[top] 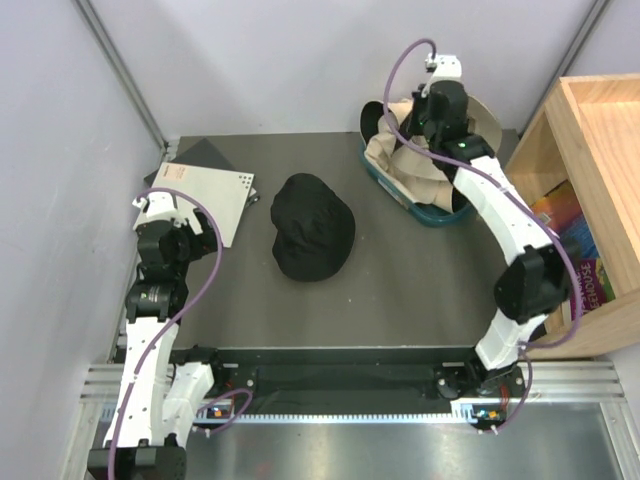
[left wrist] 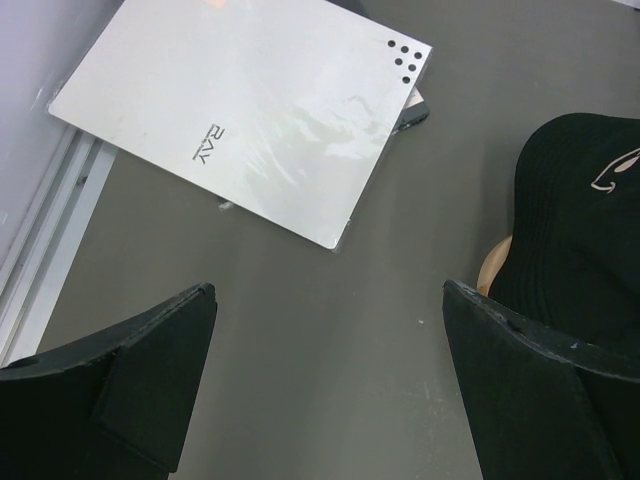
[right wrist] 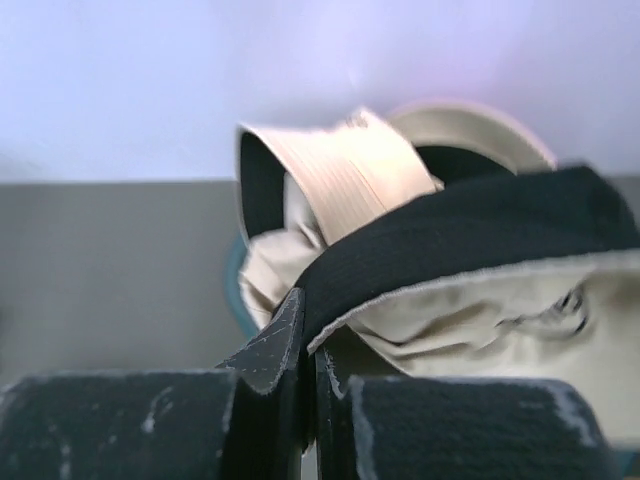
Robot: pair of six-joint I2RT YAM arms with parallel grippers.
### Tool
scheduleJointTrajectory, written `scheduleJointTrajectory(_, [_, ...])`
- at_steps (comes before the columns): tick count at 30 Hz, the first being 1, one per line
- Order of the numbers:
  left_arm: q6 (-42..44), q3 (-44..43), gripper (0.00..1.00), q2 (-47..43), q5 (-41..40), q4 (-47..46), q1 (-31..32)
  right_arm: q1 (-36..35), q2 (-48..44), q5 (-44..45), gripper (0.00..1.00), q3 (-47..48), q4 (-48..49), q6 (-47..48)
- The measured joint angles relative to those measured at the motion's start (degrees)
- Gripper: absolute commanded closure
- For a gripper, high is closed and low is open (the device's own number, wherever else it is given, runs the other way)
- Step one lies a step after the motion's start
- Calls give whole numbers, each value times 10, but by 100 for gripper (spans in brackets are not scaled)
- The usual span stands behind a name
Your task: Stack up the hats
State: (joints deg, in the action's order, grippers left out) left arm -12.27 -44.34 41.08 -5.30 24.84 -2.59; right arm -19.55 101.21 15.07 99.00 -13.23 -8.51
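Note:
A black hat (top: 313, 228) lies in the middle of the table; the left wrist view shows a bit of its beige underside. Beige hats (top: 400, 160) are piled in a teal tub (top: 430, 212) at the back right. My right gripper (top: 420, 128) is over the tub, shut on the brim of a beige, black-lined hat (right wrist: 480, 240). Its jaws (right wrist: 308, 320) pinch the fabric edge. Another beige hat (right wrist: 340, 170) lies behind it. My left gripper (top: 195, 225) is open and empty above bare table (left wrist: 330, 300), left of the black hat.
A white booklet (top: 205, 195) lies on a dark mat (top: 215, 155) at the back left and shows in the left wrist view (left wrist: 250, 110). A wooden shelf unit (top: 600, 130) with books (top: 575, 240) stands along the right side. Walls close in the back and left.

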Motion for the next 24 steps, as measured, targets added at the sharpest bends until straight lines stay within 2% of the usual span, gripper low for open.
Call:
scheduleJointTrajectory(7, [0, 0, 1, -7, 6, 0, 0, -28, -94, -41, 100, -1, 5, -3])
scheduleJointTrajectory(13, [0, 0, 1, -16, 13, 0, 0, -36, -141, -111, 100, -37, 71, -48])
scheduleJointTrajectory(18, [0, 0, 1, -24, 14, 0, 0, -64, -121, -149, 100, -37, 148, -94])
scheduleJointTrajectory(24, [-1, 0, 1, -28, 14, 0, 0, -139, -12, -167, 100, 25, 224, -127])
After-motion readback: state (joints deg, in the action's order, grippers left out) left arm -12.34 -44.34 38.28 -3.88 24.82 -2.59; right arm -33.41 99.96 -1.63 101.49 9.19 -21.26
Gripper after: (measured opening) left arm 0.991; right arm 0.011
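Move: My right hand already holds a beige-and-black hat by its edge. The black hat on the stand, where I take it, lies about 23 cm to the left, 18 cm back and 17 cm below. The basket of hats is some 25 cm beneath, about 4 cm farther out and 3 cm right; the white panel lies roughly 27 cm left of the black hat and 14 cm beyond it. From my left hand the black hat is about 26 cm right, 6 cm ahead and 9 cm lower. Keeping my right fingers shut on the hat's edge, I raise it about 14 cm over the basket while drawing back, then swing it ever faster some 18 cm to the left, staying high, across towards the black hat. On the way the wrist turns about 30 degrees counter-clockwise, tips the fingers up and rolls its left side upward. ##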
